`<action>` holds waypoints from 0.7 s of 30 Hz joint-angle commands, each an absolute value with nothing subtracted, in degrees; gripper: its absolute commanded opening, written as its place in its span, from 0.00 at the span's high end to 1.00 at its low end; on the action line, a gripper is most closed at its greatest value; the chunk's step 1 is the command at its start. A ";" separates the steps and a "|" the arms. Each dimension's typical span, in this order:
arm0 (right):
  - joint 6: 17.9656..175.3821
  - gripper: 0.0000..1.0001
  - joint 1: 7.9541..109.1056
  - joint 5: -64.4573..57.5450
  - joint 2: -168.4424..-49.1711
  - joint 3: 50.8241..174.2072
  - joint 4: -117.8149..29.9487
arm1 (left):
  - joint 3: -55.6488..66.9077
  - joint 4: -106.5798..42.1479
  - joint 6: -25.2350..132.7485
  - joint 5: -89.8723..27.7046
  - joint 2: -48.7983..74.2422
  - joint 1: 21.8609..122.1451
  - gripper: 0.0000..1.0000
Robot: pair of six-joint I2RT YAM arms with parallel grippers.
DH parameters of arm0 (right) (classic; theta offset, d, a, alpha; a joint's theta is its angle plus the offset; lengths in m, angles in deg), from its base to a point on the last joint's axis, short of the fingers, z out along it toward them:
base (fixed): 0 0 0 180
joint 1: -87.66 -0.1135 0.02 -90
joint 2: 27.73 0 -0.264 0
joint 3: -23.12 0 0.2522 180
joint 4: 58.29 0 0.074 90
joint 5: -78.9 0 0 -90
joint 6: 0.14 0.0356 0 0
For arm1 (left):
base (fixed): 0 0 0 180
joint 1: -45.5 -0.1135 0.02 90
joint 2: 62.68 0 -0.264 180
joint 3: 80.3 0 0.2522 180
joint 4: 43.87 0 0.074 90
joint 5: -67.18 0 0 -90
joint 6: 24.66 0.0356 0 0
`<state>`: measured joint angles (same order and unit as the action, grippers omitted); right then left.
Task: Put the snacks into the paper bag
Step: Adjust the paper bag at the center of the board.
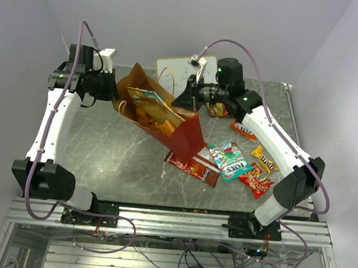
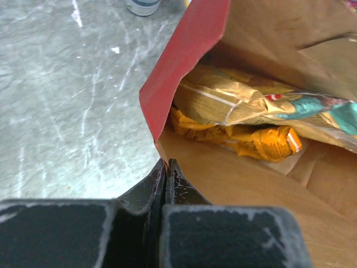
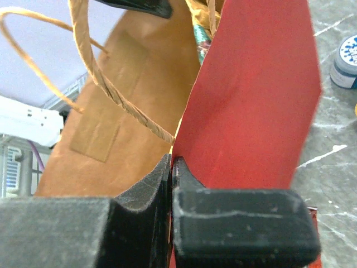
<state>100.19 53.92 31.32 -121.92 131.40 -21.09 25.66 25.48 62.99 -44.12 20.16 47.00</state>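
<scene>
The paper bag (image 1: 188, 138) leans open mid-table, red outside and brown inside. My left gripper (image 1: 114, 97) is shut on its left rim; in the left wrist view the jaws (image 2: 165, 163) pinch the paper edge (image 2: 159, 120). My right gripper (image 1: 183, 100) is shut on the opposite rim (image 3: 251, 100), beside a twisted handle (image 3: 111, 92). A gold packet (image 2: 240, 100) and an orange packet (image 2: 262, 142) lie inside the bag. On the table to the right lie a long red chip bag (image 1: 192, 166), teal packets (image 1: 228, 157), a yellow packet (image 1: 264, 158) and a red packet (image 1: 256, 181).
An orange packet (image 1: 243, 131) lies near the right arm. A white board (image 1: 172, 67) stands behind the bag. A small blue-and-white jar (image 3: 346, 61) sits on the grey table (image 1: 102, 152) near the bag's mouth. Walls close in the table on three sides.
</scene>
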 commanded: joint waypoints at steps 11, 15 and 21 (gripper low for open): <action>109.52 0.86 46.13 24.20 -128.22 131.73 -29.52 | 34.01 33.48 74.94 -40.55 25.43 40.67 0.93; 108.96 0.71 45.39 24.59 -127.65 130.07 -30.03 | 36.73 33.83 75.97 -42.15 30.93 40.85 0.93; 105.08 0.51 45.38 19.86 -125.51 127.22 -27.83 | 48.45 37.51 77.86 -42.05 40.58 44.19 0.93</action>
<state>107.62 45.37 22.77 -128.04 129.48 -27.60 40.75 35.56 75.62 -41.02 36.80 41.49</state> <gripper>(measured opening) 0.461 0.075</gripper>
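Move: Both hands already pinch the paper bag's rim, and the bag hangs between them. Its middle is about 15 cm right, 4 cm back and 11 cm below the left hand; from the right hand it is some 8 cm left, level fore and aft, and 12 cm down. On the table, the jar lies about 10 cm ahead and 12 cm right of the left hand. From the right hand, the whiteboard is roughly 20 cm ahead and 2 cm right, the red snack pack 11 cm back and 7 cm right. Carry the paper bag left with both hands, away from the red snack pack: the left hand keeps the far-left rim pinched, goes about 5 cm left, then forward some 5 cm while sinking about 4 cm, rolling its left side up and tipping down roughly 10 degrees. The right hand goes about 6 cm left and 5 cm down with the rim, and from partway its fingers spread to nearly half open, letting go of their pinch but staying astride the rim beside the handle. ##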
